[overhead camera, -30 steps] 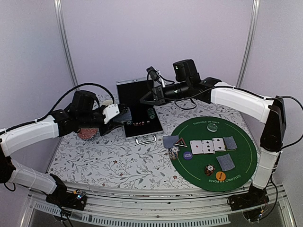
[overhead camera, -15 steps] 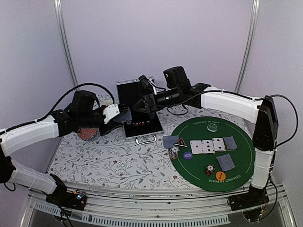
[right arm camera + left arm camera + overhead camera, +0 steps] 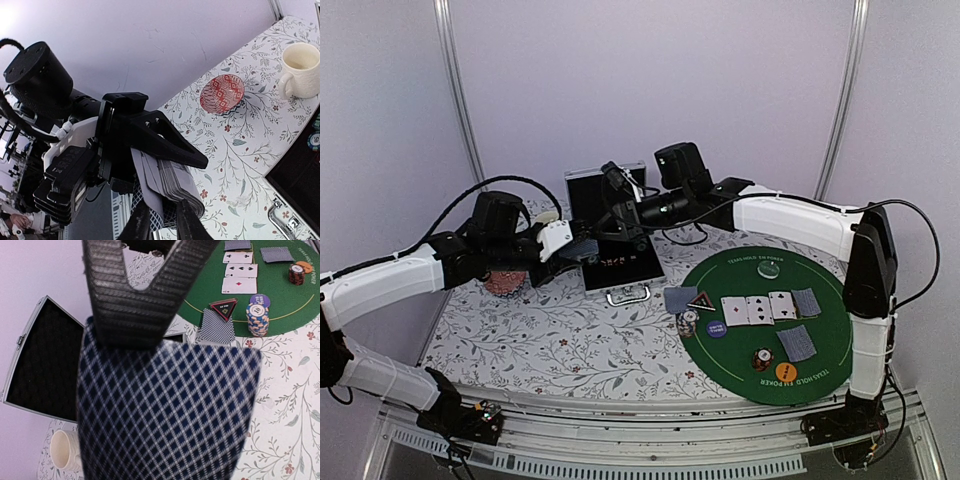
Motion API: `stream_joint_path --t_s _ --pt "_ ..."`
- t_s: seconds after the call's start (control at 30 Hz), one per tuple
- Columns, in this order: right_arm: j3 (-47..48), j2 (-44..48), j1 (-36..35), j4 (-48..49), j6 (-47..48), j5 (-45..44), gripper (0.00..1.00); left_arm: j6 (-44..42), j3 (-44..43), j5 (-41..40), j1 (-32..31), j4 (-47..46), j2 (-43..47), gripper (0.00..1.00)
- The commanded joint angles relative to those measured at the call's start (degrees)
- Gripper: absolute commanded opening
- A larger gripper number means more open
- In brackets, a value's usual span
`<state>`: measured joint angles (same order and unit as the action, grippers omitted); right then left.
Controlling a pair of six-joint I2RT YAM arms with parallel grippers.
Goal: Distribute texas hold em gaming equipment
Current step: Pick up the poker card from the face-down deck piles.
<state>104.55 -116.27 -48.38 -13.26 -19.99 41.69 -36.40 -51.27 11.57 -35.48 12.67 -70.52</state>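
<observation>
My left gripper (image 3: 576,249) is shut on a thick deck of blue-checked playing cards (image 3: 170,410), held above the flowered cloth left of the open case (image 3: 618,262). My right gripper (image 3: 162,227) reaches across to it. Its fingers stand slightly apart, straddling the lower edges of the deck (image 3: 175,185), where one grey card juts out. On the green mat (image 3: 840,340) lie three face-up cards (image 3: 758,309), face-down cards (image 3: 796,343), striped chip stacks (image 3: 688,322), a dark triangular marker (image 3: 701,299), a purple button (image 3: 716,327) and an orange one (image 3: 785,372).
A red patterned bowl (image 3: 222,94) and a cream mug (image 3: 300,70) stand at the back left of the table. The black-lined metal case (image 3: 35,360) lies open in the middle, with a few chips in it. The two arms meet over its left edge.
My right arm has swung left from above the case to the deck in my left gripper, and its fingers have opened. The left arm has not moved.
</observation>
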Motion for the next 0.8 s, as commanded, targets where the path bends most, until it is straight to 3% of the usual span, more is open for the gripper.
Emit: stream_joint_path --t_s 0.0,0.17,0.77 --pt "2.0 -1.9 -0.4 1.9 -1.0 3.1 0.14 -0.1 -0.8 0.9 -0.5 -1.3 0.1 0.26" --pt "1.7 -0.8 -0.3 0.8 0.1 3.6 0.02 -0.2 -0.8 0.9 -0.5 -1.3 0.2 0.26" --pt "-8.7 12.5 4.6 -0.5 3.7 -3.2 0.02 -0.1 -0.8 1.0 -0.6 -1.2 0.2 0.26"
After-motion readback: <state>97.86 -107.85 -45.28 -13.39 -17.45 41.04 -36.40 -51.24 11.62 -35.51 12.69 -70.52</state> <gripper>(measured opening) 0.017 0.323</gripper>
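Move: My left hand still grips the face-down deck, its middle just above that hand's pads. The top card's near edge is at my half-closed right fingers, with the deck's middle some 3 cm left of and 4 cm below them. From my right hand the open chip case lies about 13 cm ahead, the mug 20 cm ahead and 21 cm left, and the face-down cards by the chip stack 16 cm right and level with it, all well over 20 cm below. With my left hand holding the deck dead still, I shut my right fingers on the edge of the top card, staying almost in place while they close. Then, keeping the pinch, I draw the card about 4 cm to the right and some 3 cm up, away from the deck. ##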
